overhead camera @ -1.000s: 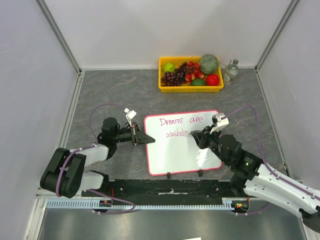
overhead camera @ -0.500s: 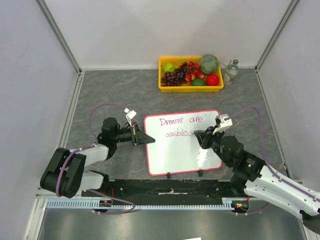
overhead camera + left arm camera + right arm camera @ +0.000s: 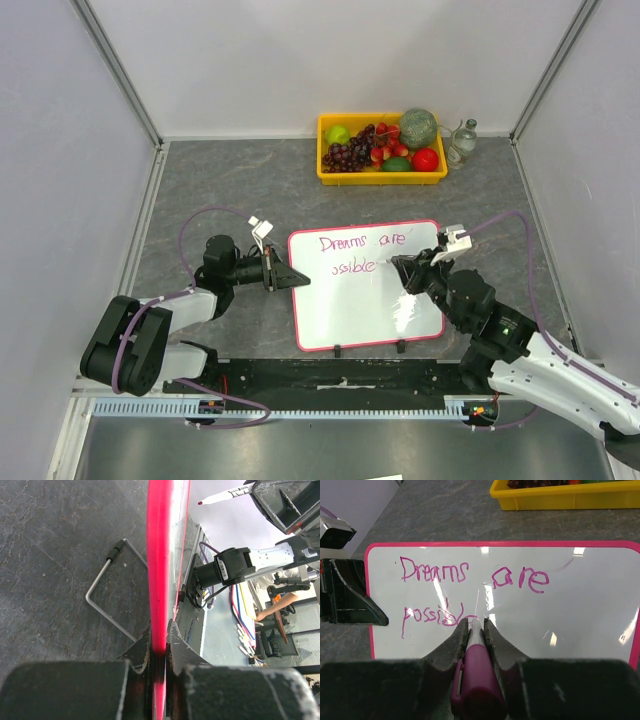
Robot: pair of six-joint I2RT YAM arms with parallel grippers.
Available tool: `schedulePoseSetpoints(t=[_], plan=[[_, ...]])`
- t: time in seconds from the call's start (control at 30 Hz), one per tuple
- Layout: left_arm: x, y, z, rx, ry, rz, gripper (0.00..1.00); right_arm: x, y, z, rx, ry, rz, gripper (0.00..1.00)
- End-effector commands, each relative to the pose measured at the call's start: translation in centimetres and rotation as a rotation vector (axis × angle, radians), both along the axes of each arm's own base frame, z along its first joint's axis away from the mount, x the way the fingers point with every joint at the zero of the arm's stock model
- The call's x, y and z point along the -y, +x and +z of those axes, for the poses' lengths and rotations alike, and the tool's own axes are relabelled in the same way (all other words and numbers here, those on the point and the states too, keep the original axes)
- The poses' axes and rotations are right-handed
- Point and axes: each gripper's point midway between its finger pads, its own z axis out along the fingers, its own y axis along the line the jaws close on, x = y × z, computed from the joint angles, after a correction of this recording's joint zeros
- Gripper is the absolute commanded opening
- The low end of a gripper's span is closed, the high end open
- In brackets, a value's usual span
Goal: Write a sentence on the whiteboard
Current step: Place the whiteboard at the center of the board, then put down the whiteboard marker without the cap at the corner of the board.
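The whiteboard stands tilted above the grey table, white with a pink-red rim, also in the right wrist view. The sentence reads "Dreams are" with "possible" under it. My left gripper is shut on the board's left rim. My right gripper is shut on a magenta marker, its tip on the board at the end of the second line. The marker tip shows between the fingers.
A yellow tray of fruit stands at the back, with a small glass bottle to its right. Two black clips sit on the board's near edge. A bent metal wire lies beside the board's left rim.
My right gripper has moved slightly up and rightward with the marker, and the written word has not changed. The left arm has not moved.
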Motion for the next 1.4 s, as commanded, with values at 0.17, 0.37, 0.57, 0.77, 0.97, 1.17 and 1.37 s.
schedulePoseSetpoints(t=[0.17,0.37,0.57,0.77,0.97,1.17,1.37], plan=[[-0.9,1.0,-2.5,0.081,0.103,0.083,0.32,-0.2,0.0,2.2,0.040,0.035,0.013,0.00],[-1.3,1.0,-2.1,0.116,0.108,0.112,0.61,-0.4,-0.1,2.2,0.040,0.040,0.025,0.00],[-1.6,0.8,-1.2,0.170,0.102,0.137,0.77,-0.4,-0.3,3.0,0.052,0.062,0.035,0.00],[-2.6,1.1,-0.1,0.243,0.123,0.224,0.83,-0.9,-0.9,3.0,0.033,0.058,0.080,0.00],[-4.3,1.8,1.3,0.327,0.156,0.354,0.84,-2.2,-2.2,1.5,-0.036,0.055,0.168,0.00],[-6.4,2.5,3.7,0.381,0.147,0.530,0.85,-4.2,-3.3,0.4,-0.103,0.054,0.275,0.00],[-7.8,2.7,7.5,0.399,0.150,0.625,0.85,-7.9,-3.7,1.4,-0.103,0.069,0.422,0.00]])
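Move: The whiteboard's middle lies some 14 cm to the right of the left hand, which still pinches the board's left edge, nearly level with it and about 1 cm back. The right hand holds the marker, already lifted clear; the blank area below "possible" lies about 5 cm back, 9 cm left and 6 cm below it. "Possible" itself is roughly 11 cm left and 1 cm back, and "are" about 5 cm ahead and 1 cm left. The whiteboard's left edge is let go: the left fingers spread wide while that hand dips about 2 cm, then it climbs some 7 cm and draws left off the edge, swinging counter-clockwise about 30 degrees. The right hand, keeping the marker, hovers nearly still, then sweeps left, back and slightly down, some 5 cm in all, towards the blank space below "possible", turning counter-clockwise. ##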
